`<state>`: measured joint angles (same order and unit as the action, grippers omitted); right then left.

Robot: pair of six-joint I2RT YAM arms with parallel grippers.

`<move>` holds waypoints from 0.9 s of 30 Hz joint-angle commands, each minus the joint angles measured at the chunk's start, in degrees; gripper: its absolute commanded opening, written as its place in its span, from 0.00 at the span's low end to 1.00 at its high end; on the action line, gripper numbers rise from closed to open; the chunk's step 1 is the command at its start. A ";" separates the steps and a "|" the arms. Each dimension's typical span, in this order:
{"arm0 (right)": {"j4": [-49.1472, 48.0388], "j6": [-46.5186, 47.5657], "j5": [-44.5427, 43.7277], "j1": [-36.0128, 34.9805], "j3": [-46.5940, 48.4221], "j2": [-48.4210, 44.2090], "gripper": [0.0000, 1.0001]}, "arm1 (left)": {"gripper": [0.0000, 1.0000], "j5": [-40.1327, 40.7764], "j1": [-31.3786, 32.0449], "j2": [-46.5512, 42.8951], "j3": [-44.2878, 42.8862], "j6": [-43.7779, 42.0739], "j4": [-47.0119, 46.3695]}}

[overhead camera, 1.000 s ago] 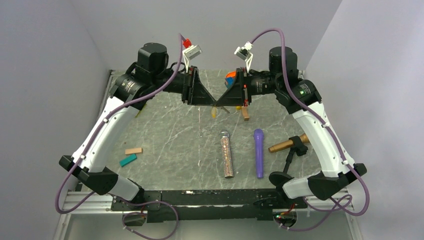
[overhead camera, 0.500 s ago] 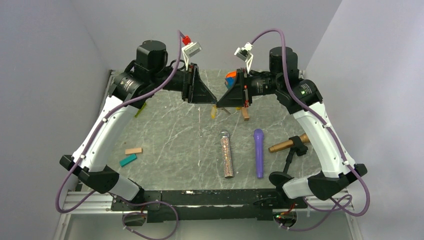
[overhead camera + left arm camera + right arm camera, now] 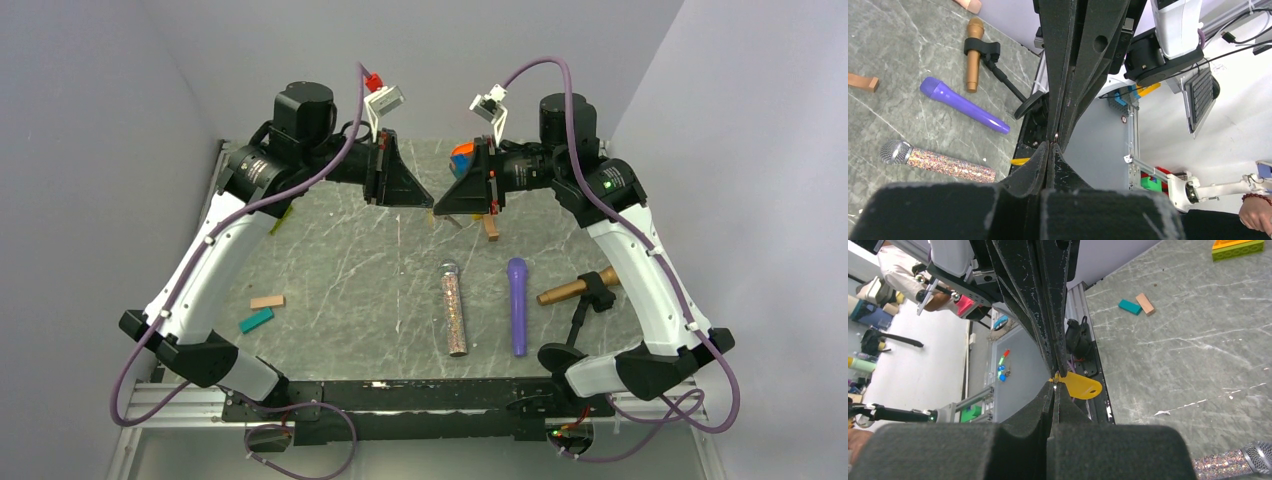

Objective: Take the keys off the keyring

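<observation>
Both grippers meet tip to tip above the far middle of the table. My right gripper (image 3: 438, 211) is shut, and a small metal glint at its tips is the keyring (image 3: 1054, 380). A flat yellow key (image 3: 1080, 385) hangs from that spot, its holed end pointing down at the table. The left gripper (image 3: 428, 205) is shut too, its tips pressed against the same spot. The ring glints just beyond the left gripper (image 3: 1050, 144), and a sliver of the key (image 3: 1020, 161) shows beside it. I cannot tell whether the left pinches the ring or the key.
On the marble table lie a glitter microphone (image 3: 454, 308), a purple microphone (image 3: 517, 305) and a gold microphone in a black stand clip (image 3: 577, 289). A tan block (image 3: 267, 301) and teal block (image 3: 256, 320) lie near left. A brown block (image 3: 490, 228) lies under the right gripper.
The left gripper's jaws have closed. It drew back slightly from the right gripper's tips, then returned to them. The key now shows less below the tips. The right arm barely moved.
</observation>
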<state>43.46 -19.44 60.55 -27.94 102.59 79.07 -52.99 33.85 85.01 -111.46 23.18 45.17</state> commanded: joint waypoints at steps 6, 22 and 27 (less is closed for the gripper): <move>-7.15 -2.90 -1.93 -0.11 1.72 -1.03 0.00 | 0.00 9.25 2.49 -2.88 0.59 2.91 -5.86; -32.98 -20.02 -9.97 0.04 3.10 0.31 0.00 | 0.00 25.63 6.06 -8.22 3.57 12.45 -20.47; -39.84 -25.37 -10.54 0.06 2.87 0.64 0.00 | 0.00 28.71 7.57 -9.03 4.19 12.50 -22.14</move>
<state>16.84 -38.33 53.41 -27.55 103.79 79.15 -25.58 38.65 76.31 -107.22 34.00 25.34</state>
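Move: The keyring is at the right fingertips, about 1 cm left of the right hand point and 1 cm below it, and some 1 cm right of and 1 cm below the left hand point, level fore and aft with both. Counted from the left hand, the glitter microphone lies about 5 cm right and 2 cm back, the purple microphone 18 cm right and 2 cm back, and the wooden block 14 cm right and 18 cm ahead, all some 37 cm lower. The keyring, already pinched in the right fingertips and with the shut left fingertips meeting it, is carried up about 8 cm and some 3 cm forward by both hands together, away from the table. Both sets of fingers tip upward by about 15 degrees and swing forward, the left hand more (roughly 25 degrees counter-clockwise, the right 10 clockwise), staying shut, tip to tip. ##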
